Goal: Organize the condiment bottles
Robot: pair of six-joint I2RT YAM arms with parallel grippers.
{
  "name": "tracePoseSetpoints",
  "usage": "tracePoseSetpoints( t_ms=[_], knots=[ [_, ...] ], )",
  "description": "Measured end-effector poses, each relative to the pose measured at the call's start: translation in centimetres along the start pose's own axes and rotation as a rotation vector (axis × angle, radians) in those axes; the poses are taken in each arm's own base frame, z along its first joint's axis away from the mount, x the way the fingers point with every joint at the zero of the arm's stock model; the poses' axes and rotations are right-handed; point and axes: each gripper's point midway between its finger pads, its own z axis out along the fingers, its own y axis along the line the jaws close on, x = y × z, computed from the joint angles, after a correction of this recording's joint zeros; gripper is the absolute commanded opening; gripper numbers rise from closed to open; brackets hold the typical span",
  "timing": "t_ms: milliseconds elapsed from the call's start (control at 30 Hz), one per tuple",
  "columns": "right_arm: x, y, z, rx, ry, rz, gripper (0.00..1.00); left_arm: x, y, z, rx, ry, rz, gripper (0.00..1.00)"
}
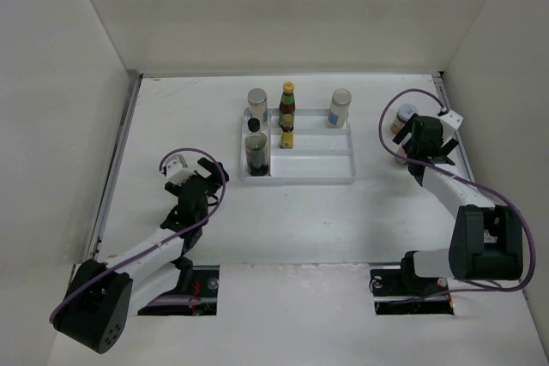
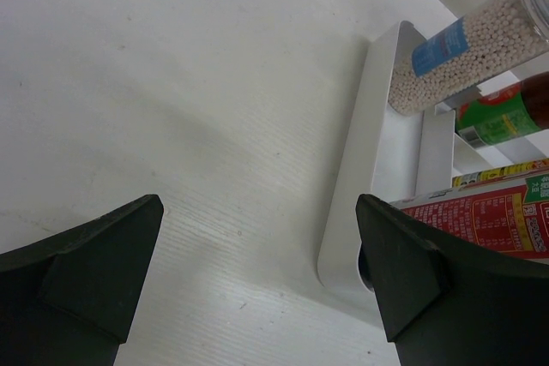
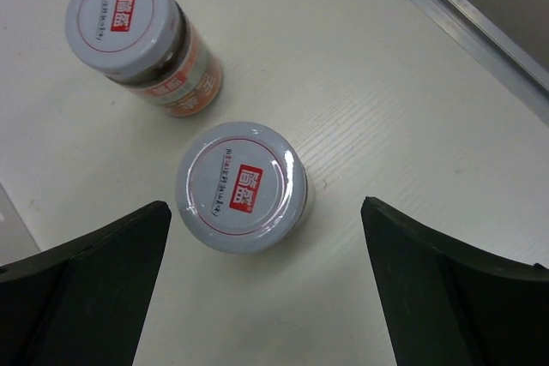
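Observation:
The white divided tray (image 1: 326, 169) holds several condiment bottles: a red sauce bottle with a yellow cap (image 1: 287, 100), a small yellow one (image 1: 286, 139), a dark jar (image 1: 256, 153), a grey-capped jar (image 1: 257, 102) and a white-capped jar (image 1: 340, 107). At the right, my right gripper (image 1: 425, 139) hangs open above two pale-lidded jars. One jar (image 3: 243, 186) stands between and just ahead of the fingers (image 3: 103, 280); the other (image 3: 120, 15) stands farther off. My left gripper (image 1: 193, 182) is open and holds nothing, left of the tray's near corner (image 2: 369, 177).
In the left wrist view a jar of white beads (image 2: 463, 49), a green-labelled bottle (image 2: 506, 113) and a red-labelled bottle (image 2: 489, 216) crowd the tray's left end. A metal rail (image 3: 480, 23) runs along the table's right edge near the jars. White walls enclose the table.

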Motion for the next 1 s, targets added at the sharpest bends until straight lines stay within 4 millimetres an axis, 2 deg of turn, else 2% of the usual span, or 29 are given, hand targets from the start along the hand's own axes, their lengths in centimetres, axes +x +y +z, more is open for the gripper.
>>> tracePoseSetpoints(
  t_ms=[133, 267, 433, 567, 667, 833, 1000],
  knots=[
    [0.2, 0.8, 0.6, -0.041, 0.01, 0.012, 1.0, 0.0, 0.0, 0.1, 0.002, 0.001, -0.002, 1.0],
    [1.6, 1.0, 1.8, -0.043, 0.051, -0.001, 0.99, 0.1, -0.1, 0.1, 0.007, 0.006, -0.005, 1.0],
    [3.0, 0.6, 2.9, -0.025, 0.091, -0.013, 0.78, 0.4, 0.0, 0.0, 0.01, 0.015, -0.003, 1.0],
    [2.9, 0.6, 3.3, -0.018, 0.081, -0.016, 0.59, 0.7, 0.1, 0.0, 0.009, 0.022, -0.001, 1.0],
    [2.8, 0.8, 3.3, -0.016, 0.072, -0.021, 0.5, 0.7, 0.1, 0.0, 0.01, 0.023, -0.003, 1.0],
    [3.3, 1.6, 2.6, -0.032, 0.057, -0.06, 0.49, 0.8, 0.1, 0.0, 0.011, 0.025, -0.003, 1.0],
    [3.3, 4.0, -0.2, -0.113, 0.032, -0.106, 0.5, 0.9, 0.0, 0.0, 0.014, 0.028, -0.004, 1.0]
  ],
)
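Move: The near jar with the grey lid stands about 2 cm ahead of my open right hand and some 6 cm below it, neither left nor right. Its twin, the far jar, is roughly 9 cm beyond it and 2 cm to its left. The white tray's middle lies about 35 cm to my right hand's left and 5 cm farther out. From my left hand the near jar is some 65 cm to the right and 9 cm ahead. I sink my right hand about 4 cm, easing 2 cm forward, so my open fingers come down either side of the near jar. I pinch it just below the lid, then start carrying it left, about 4 cm towards the tray, rising some 2 cm and turning roughly 5 degrees counter-clockwise. ##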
